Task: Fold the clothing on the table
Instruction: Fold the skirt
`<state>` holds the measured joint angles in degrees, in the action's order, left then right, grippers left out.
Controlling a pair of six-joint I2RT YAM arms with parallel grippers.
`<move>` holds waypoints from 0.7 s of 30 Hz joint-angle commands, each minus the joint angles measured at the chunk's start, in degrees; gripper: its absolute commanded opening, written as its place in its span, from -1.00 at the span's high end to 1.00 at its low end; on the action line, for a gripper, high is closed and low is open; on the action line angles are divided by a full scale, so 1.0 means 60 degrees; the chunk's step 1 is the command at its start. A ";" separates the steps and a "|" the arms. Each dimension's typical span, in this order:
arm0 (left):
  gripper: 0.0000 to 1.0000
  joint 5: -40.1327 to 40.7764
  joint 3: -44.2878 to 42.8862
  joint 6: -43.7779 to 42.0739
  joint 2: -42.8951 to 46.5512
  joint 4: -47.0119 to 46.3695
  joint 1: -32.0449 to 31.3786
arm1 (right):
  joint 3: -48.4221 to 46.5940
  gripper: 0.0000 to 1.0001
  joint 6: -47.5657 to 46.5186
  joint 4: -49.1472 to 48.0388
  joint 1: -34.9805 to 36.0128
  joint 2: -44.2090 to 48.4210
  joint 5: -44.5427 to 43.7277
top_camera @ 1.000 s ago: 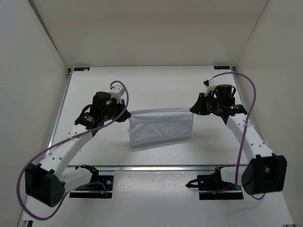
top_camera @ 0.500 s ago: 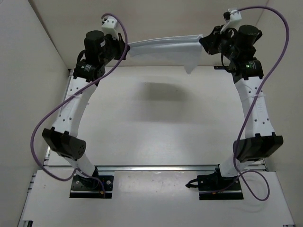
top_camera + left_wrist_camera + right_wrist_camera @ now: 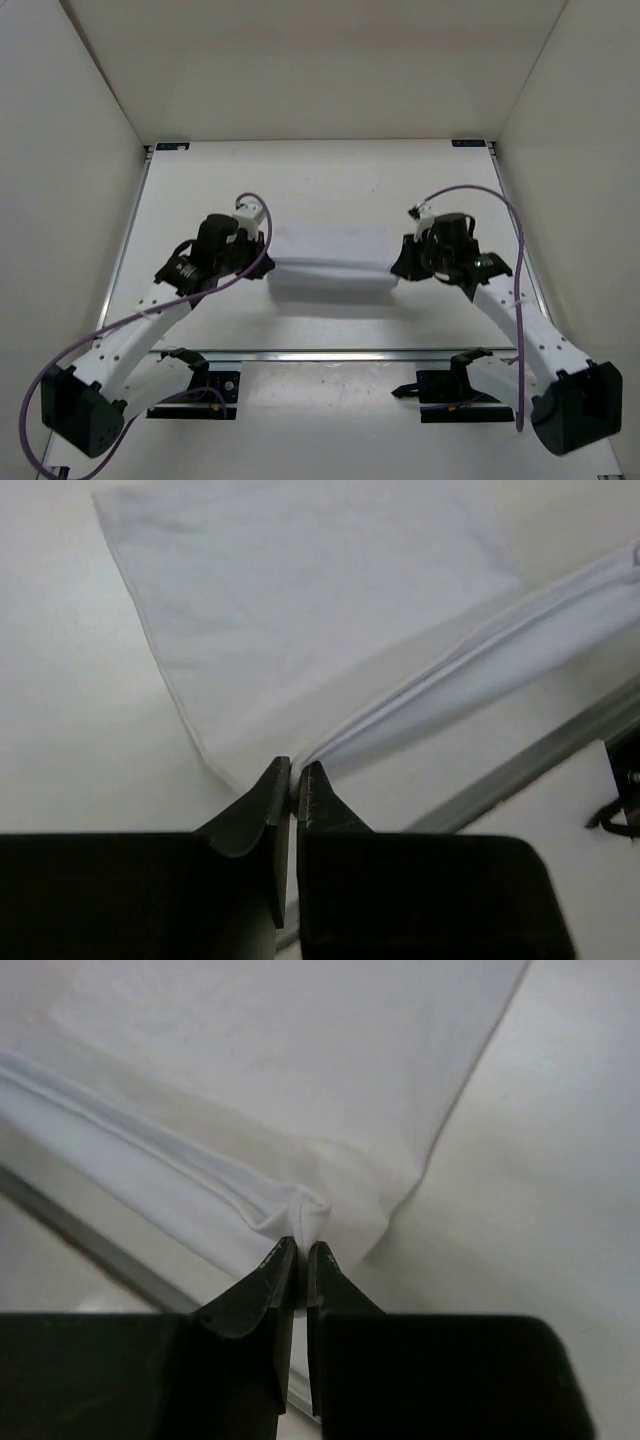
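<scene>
The white clothing lies across the middle of the table, its far half flat and its near edge lifted into a taut fold between both arms. My left gripper is shut on the left end of that fold; the left wrist view shows the clothing pinched at the left gripper, the fold running off to the right. My right gripper is shut on the right end. In the right wrist view the clothing bunches into a small pucker at the right gripper.
White walls close in the table on the left, back and right. An aluminium rail runs along the near edge, just in front of the lifted fold, with both arm bases in front of it. Purple cables loop off each arm.
Both arms swung up high toward the back wall with the clothing stretched between them, then came back down and nearer. The clothing now lies on the table with its near edge still held.
</scene>
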<state>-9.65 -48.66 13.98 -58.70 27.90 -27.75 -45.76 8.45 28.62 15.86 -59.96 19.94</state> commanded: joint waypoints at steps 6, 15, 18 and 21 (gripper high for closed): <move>1.00 -0.0660 0.1649 0.1289 0.1962 0.1430 0.0726 | 0.2146 1.00 0.1947 -0.0330 0.0142 0.1719 0.0922; 1.00 -0.0442 0.2748 0.2224 0.1286 0.0960 0.0757 | 0.2411 1.00 0.1873 -0.1619 0.0506 0.0122 0.1158; 1.00 -0.0253 0.3013 0.2401 0.1332 0.0902 0.0933 | 0.2485 1.00 0.1902 -0.2102 0.0434 -0.0346 0.1318; 1.00 -0.0282 0.2970 0.2607 0.1083 0.0683 0.1079 | 0.2251 1.00 0.1845 -0.2251 0.0390 -0.0654 0.1290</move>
<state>-14.13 -30.68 27.88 -51.92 33.78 -22.59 -30.96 19.99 18.90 18.94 -62.81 28.47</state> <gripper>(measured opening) 0.131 0.041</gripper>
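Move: Between the two hands the skirt is already stretched, one corner pinched in each. The bare table it is brought down to centres about 13 cm right of the left hand, 7 cm back and 16 below; from the right hand, that is 13 cm left, 6 back and 14 below. The metal rail runs some 20 cm back from both hands, and the skirt's far hem trails about 11 cm ahead of them. Drawing the stretched skirt back quickly towards the metal rail by about 5 cm, both hands then mainly sink towards the table while drifting left; the left descends some 10 cm in all, the right rather less. Both keep their pinch on the cloth and tip their fingers further down, the left by about 20 degrees. ##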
